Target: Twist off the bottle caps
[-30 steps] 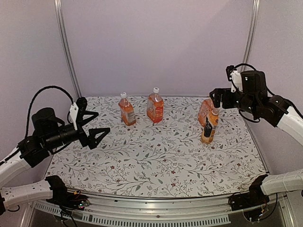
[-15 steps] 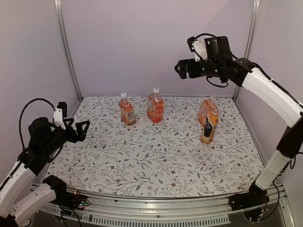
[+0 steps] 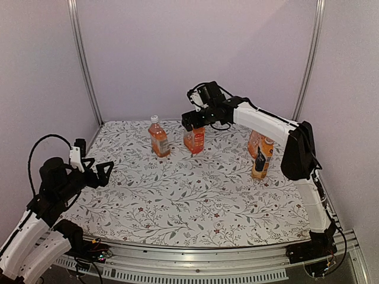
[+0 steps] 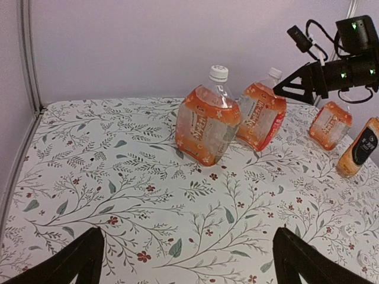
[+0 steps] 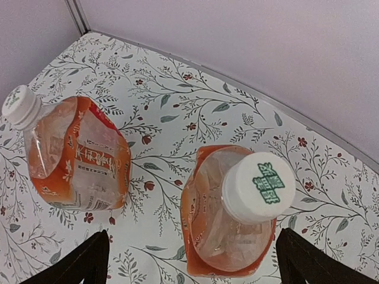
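Four bottles of orange drink stand at the back of the table. The left bottle (image 3: 159, 141) has a white cap (image 3: 154, 118), which also shows in the left wrist view as the cap (image 4: 218, 73). My right gripper (image 3: 194, 122) hovers open just above the middle bottle (image 3: 194, 141). Its white cap (image 5: 259, 186) with green print lies between and above the fingertips, untouched. The plain bottle (image 3: 255, 141) and the black-labelled bottle (image 3: 262, 157) stand at the right. My left gripper (image 3: 99, 168) is open and empty at the left edge, far from the bottles.
The floral tablecloth (image 3: 195, 201) covers the table. Walls close the back and sides, with metal posts (image 3: 83, 65) in the rear corners. The right arm's white link (image 3: 266, 121) reaches over the two right-hand bottles.
The right arm has swung from the far right, up and across to the left, and come down over the middle bottle. The left arm pulled back to the left edge and is now almost still.
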Controlling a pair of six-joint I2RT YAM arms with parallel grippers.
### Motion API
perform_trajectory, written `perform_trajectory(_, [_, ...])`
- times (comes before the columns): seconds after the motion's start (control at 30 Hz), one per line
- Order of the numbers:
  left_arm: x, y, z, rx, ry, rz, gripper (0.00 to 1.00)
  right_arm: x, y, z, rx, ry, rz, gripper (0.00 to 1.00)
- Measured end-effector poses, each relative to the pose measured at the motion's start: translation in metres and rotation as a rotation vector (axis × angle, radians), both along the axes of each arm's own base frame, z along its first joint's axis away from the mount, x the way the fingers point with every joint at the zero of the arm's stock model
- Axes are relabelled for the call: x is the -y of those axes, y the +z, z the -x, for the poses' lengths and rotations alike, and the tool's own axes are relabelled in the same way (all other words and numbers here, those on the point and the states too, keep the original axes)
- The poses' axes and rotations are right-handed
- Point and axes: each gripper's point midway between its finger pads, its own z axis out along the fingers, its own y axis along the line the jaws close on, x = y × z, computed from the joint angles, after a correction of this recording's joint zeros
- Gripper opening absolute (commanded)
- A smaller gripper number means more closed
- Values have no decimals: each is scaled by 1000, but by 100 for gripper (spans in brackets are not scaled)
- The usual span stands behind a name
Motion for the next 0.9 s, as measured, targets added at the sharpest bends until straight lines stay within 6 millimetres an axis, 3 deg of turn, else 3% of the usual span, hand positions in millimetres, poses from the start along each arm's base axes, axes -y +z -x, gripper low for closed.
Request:
perform_trajectory(0.13, [3, 7, 1, 26, -20, 16, 100, 1, -43, -11, -22, -33, 72, 94])
perform_trajectory(0.27, [7, 10, 2, 37, -40, 31, 100, 3, -63, -15, -30, -49, 104, 81])
perform_trajectory(0.57, [10, 10, 2, 40, -55, 46, 99, -2, -70, -19, -23, -53, 76, 47])
perform_trajectory(0.73, [12, 11, 3, 40, -72, 52, 100, -3, -73, -20, -14, -50, 53, 37])
perform_trajectory(0.9, [21, 12, 7, 45, -125, 65, 99, 7, -70, -1, -39, -15, 73, 33])
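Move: The middle capped bottle stands just 2 cm ahead of the right hand, straight on sideways, its middle roughly 11 cm below. The left capped bottle is about 13 cm to the left and 1 cm ahead; the right orange-labelled bottle is some 23 cm to the right and level, and the yellow-orange squeeze bottle 24 cm right and 12 cm back. From the left hand, the middle capped bottle lies about 27 cm ahead and 30 cm right. Sink the open right gripper about 7 cm, easing 2 cm forward, so that the fingers straddle the middle bottle below its white cap. Then close them to under half open until they grip its upper part, and draw back about 2 cm towards the base with the bottle held. ##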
